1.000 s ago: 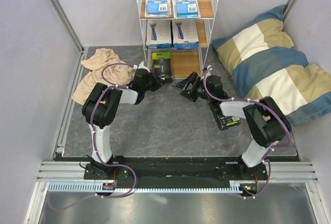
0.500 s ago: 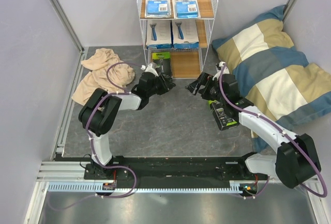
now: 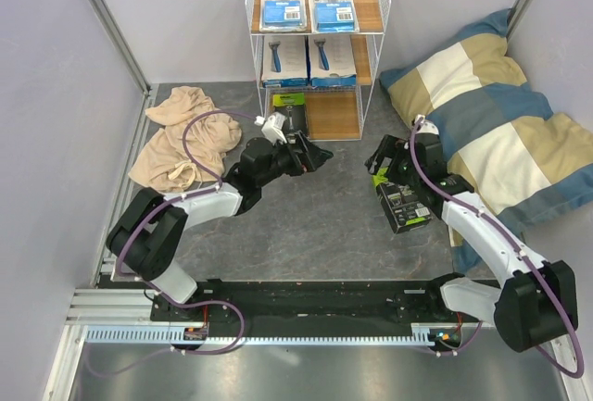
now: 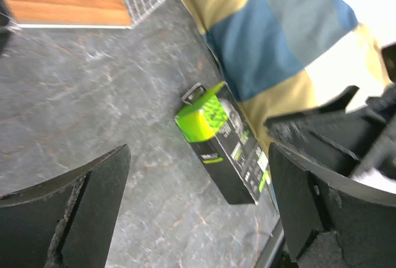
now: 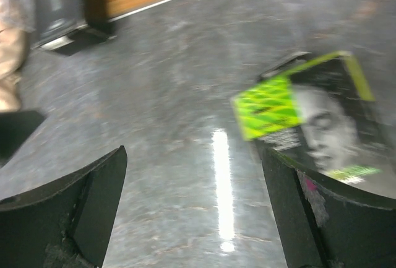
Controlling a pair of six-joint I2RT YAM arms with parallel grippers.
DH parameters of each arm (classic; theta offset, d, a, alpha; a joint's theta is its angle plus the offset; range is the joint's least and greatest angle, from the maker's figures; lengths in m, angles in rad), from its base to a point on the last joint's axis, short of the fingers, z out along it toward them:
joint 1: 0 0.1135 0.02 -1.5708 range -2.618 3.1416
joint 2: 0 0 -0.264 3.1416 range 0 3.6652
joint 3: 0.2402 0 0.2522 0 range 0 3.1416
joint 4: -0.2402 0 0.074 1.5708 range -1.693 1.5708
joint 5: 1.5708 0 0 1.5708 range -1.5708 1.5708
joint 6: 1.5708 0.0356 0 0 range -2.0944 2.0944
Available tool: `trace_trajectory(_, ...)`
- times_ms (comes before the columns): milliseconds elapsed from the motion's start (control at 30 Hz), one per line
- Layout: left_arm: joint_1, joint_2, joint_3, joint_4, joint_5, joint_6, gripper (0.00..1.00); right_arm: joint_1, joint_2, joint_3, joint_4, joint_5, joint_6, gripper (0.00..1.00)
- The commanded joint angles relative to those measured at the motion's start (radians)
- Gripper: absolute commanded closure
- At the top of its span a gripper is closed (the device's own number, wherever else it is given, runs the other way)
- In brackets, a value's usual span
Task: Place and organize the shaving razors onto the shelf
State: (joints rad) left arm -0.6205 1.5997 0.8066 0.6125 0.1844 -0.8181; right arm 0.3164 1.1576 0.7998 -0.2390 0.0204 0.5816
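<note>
The shelf [image 3: 335, 116] holds two white-and-blue blister cards [image 3: 283, 5] on its top board and two white packs [image 3: 283, 60] on the middle one. A black-and-green box [image 3: 290, 112] stands on the left of the bottom board. A second black-and-green box [image 3: 404, 201] [image 4: 226, 147] [image 5: 312, 119] lies flat on the floor beside the pillow. My left gripper [image 3: 317, 153] [image 4: 198, 218] hangs open and empty in front of the shelf, pointing toward that box. My right gripper [image 3: 380, 162] [image 5: 198, 212] is open and empty just beyond the box's green end.
A blue, cream and tan striped pillow [image 3: 491, 119] [image 4: 278, 33] fills the right side, close to the floor box. A beige cloth [image 3: 181, 137] lies crumpled at the left. Metal rails line the left wall and the near edge [image 3: 306, 304].
My left gripper opened and drew back to the right. My right arm swung right and nearer, over to the box on the floor.
</note>
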Motion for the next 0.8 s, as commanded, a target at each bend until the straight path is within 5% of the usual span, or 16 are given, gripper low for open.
trace_trajectory(0,-0.025,-0.04,-0.004,-0.003,0.035,0.037,0.0,-0.074,-0.041,0.019,-0.078,0.053,-0.042,0.02)
trace_trajectory(333,-0.048,0.017,0.071,-0.114,0.122,0.048,0.0,-0.267,0.062,-0.004,-0.118,0.004,-0.095,0.02)
trace_trajectory(767,-0.067,0.086,0.068,-0.125,0.184,0.017,0.0,-0.287,0.221,-0.096,-0.014,-0.207,-0.127,0.02)
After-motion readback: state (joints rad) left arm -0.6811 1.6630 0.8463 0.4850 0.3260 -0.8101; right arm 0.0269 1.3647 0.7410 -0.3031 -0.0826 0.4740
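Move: The black-green boxed razor lies on the table about 8 cm to the right of the right hand, some 5 cm nearer the base and 12 cm below. From that hand the shelf's bottom board is roughly 20 cm ahead and 15 cm to the left, and the black box already on it some 19 cm ahead and 22 cm left, both about 11 cm lower. From the left hand the boxed razor lies about 26 cm right, 4 cm back and 14 cm below. Sweeping right about 10 cm while starting to sink, the right hand gets over the far half of the boxed razor, then drops more steeply, to some 10 cm below its start, easing 1 cm back left as the fingers tip about 18 degrees further down. Its wide-open fingers come down astride the box, the right one against its right side. The empty, open left hand drifts back, down and right by 3–4 cm each, swinging clockwise about 10 degrees. ##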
